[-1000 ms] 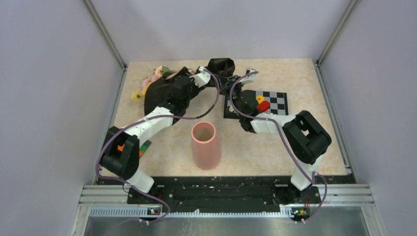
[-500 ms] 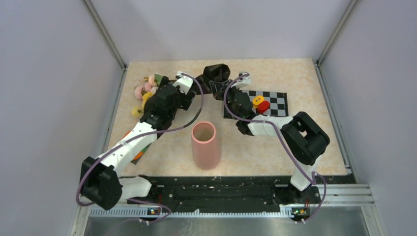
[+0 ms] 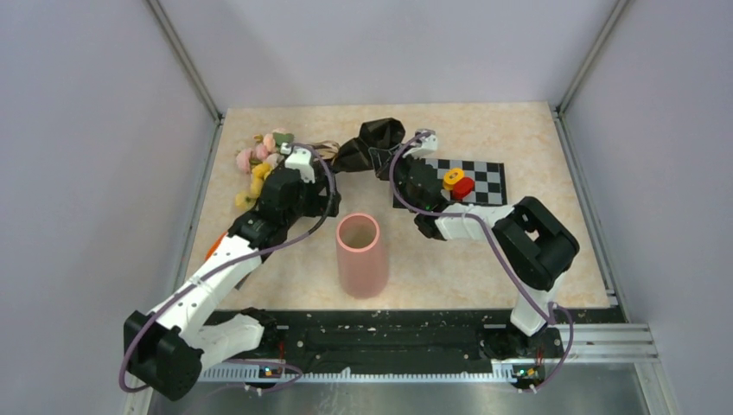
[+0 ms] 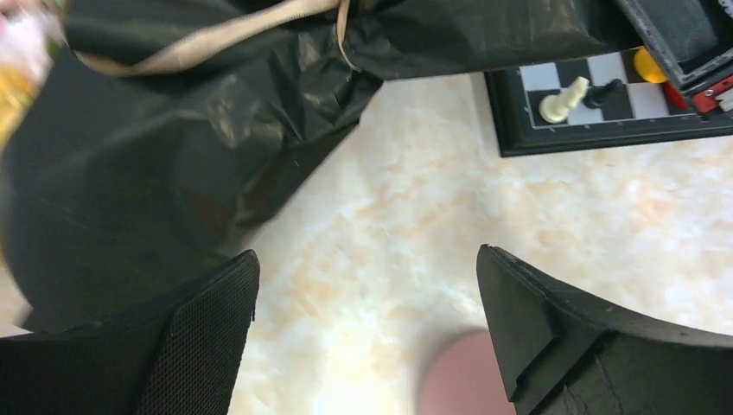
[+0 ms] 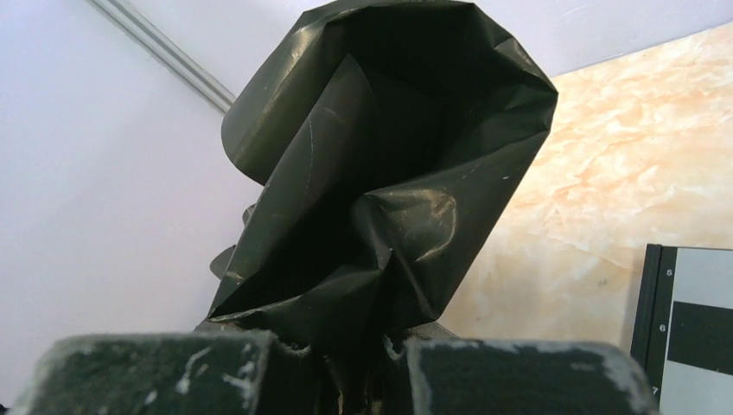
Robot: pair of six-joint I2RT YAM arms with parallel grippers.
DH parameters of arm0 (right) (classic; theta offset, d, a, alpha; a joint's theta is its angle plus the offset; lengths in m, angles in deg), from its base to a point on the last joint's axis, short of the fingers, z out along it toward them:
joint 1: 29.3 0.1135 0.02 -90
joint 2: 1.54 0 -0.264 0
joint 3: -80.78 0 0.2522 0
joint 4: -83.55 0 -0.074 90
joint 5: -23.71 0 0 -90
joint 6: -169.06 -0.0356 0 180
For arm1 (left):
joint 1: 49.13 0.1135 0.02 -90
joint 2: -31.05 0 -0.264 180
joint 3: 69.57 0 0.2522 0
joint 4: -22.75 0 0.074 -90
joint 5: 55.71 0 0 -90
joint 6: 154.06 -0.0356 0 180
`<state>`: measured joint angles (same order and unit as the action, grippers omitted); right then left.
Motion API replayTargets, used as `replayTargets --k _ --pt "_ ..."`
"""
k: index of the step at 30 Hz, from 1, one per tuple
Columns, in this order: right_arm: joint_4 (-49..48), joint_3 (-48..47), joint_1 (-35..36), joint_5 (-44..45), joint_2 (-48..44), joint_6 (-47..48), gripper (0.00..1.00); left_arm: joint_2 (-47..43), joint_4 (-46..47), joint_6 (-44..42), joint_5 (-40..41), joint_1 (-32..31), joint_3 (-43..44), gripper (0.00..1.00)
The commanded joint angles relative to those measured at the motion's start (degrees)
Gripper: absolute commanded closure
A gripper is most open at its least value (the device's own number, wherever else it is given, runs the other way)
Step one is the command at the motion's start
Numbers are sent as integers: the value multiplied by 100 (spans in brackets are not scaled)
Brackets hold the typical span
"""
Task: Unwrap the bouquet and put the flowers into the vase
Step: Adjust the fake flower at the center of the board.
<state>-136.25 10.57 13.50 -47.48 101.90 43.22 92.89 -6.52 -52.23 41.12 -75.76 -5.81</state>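
Note:
The bouquet lies at the back of the table, its pink, peach and yellow flowers (image 3: pixel 258 161) at the left end. The black wrapping paper (image 3: pixel 373 141) trails to the right, with tan ribbon (image 3: pixel 323 147) loose across it. My right gripper (image 3: pixel 383 161) is shut on a bunched end of the wrapping (image 5: pixel 389 173), which stands up above its fingers (image 5: pixel 519 376). My left gripper (image 4: pixel 367 259) is open and holds nothing. It hovers over bare table between the wrapping (image 4: pixel 173 173) and the pink vase (image 3: pixel 359 255), whose blurred rim (image 4: pixel 458 380) shows at the bottom edge.
A small chessboard (image 3: pixel 484 180) sits to the right of the wrapping. It carries a yellow block (image 3: pixel 453 178), a red block (image 3: pixel 464 187) and two chess pieces (image 4: pixel 564 99). Something orange (image 3: pixel 214 247) shows beside the left forearm. Enclosure walls stand close on both sides.
My left gripper has opened and drawn back from the bouquet toward the near side, baring the flowers. My right gripper kept its hold on the wrapping and shifted slightly left.

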Motion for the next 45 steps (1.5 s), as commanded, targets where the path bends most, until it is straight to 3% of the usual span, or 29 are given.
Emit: replayTargets --k 1,4,6,12,21,30,36,41,45 --pt "192 274 189 -83 -237 483 100 -441 55 1605 -307 34 -345 1" --pt "210 513 218 -103 -340 486 100 -610 -19 1800 -245 72 -288 1" --pt "243 671 248 -131 -421 475 94 -667 -153 1937 -256 159 -168 1" --pt "532 1159 293 -318 -900 523 60 -649 -545 2234 -528 275 238 1" --pt "1173 2195 411 -373 -2262 483 31 -669 -478 2855 -965 590 27 1" --pt "3221 2881 449 -312 -4128 1275 22 -962 -299 3187 -1257 623 -671 1" --pt "4771 2792 448 -225 -5552 1573 15 -1350 -501 3299 -1317 705 -1018 1" --pt "5729 1990 406 -352 -5410 1820 10 -1393 -229 3416 -1498 1028 -1605 1" --pt "6086 1075 25 -1304 -4551 1945 10 -1294 311 3590 -1860 1518 -2023 1"
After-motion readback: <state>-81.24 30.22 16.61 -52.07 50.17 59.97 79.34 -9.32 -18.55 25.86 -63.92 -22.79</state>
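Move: The right hand still pinches the bouquet's wrapped stem end; its clear spot of table lies about 4 cm back, 4 cm right and 19 cm below. From that hand the ribbon is 11 cm ahead and 18 cm left, the chessboard 8 cm ahead and 22 cm right, the vase 22 cm back and 8 cm left. From the empty left hand the ribbon lies some 16 cm ahead, 1 cm left and 8 cm below, the flowers 15 cm ahead and 22 cm left, the vase 15 cm back and 8 cm right. The right hand draws back and sinks about 6 cm with the wrapped stem end, opening its fingers early in the descent to let go of the wrapper, then withdraws empty, back and to the right, some 17 cm back and 12 cm right in all, rising a little at the end as its left side rolls down about 30 degrees. Staying wide open, the left hand eases back about 6 cm, lifts slightly partway and then dips to end about 6 cm lower, rolling its left side down some 30 degrees and tipping its fingers further down. ##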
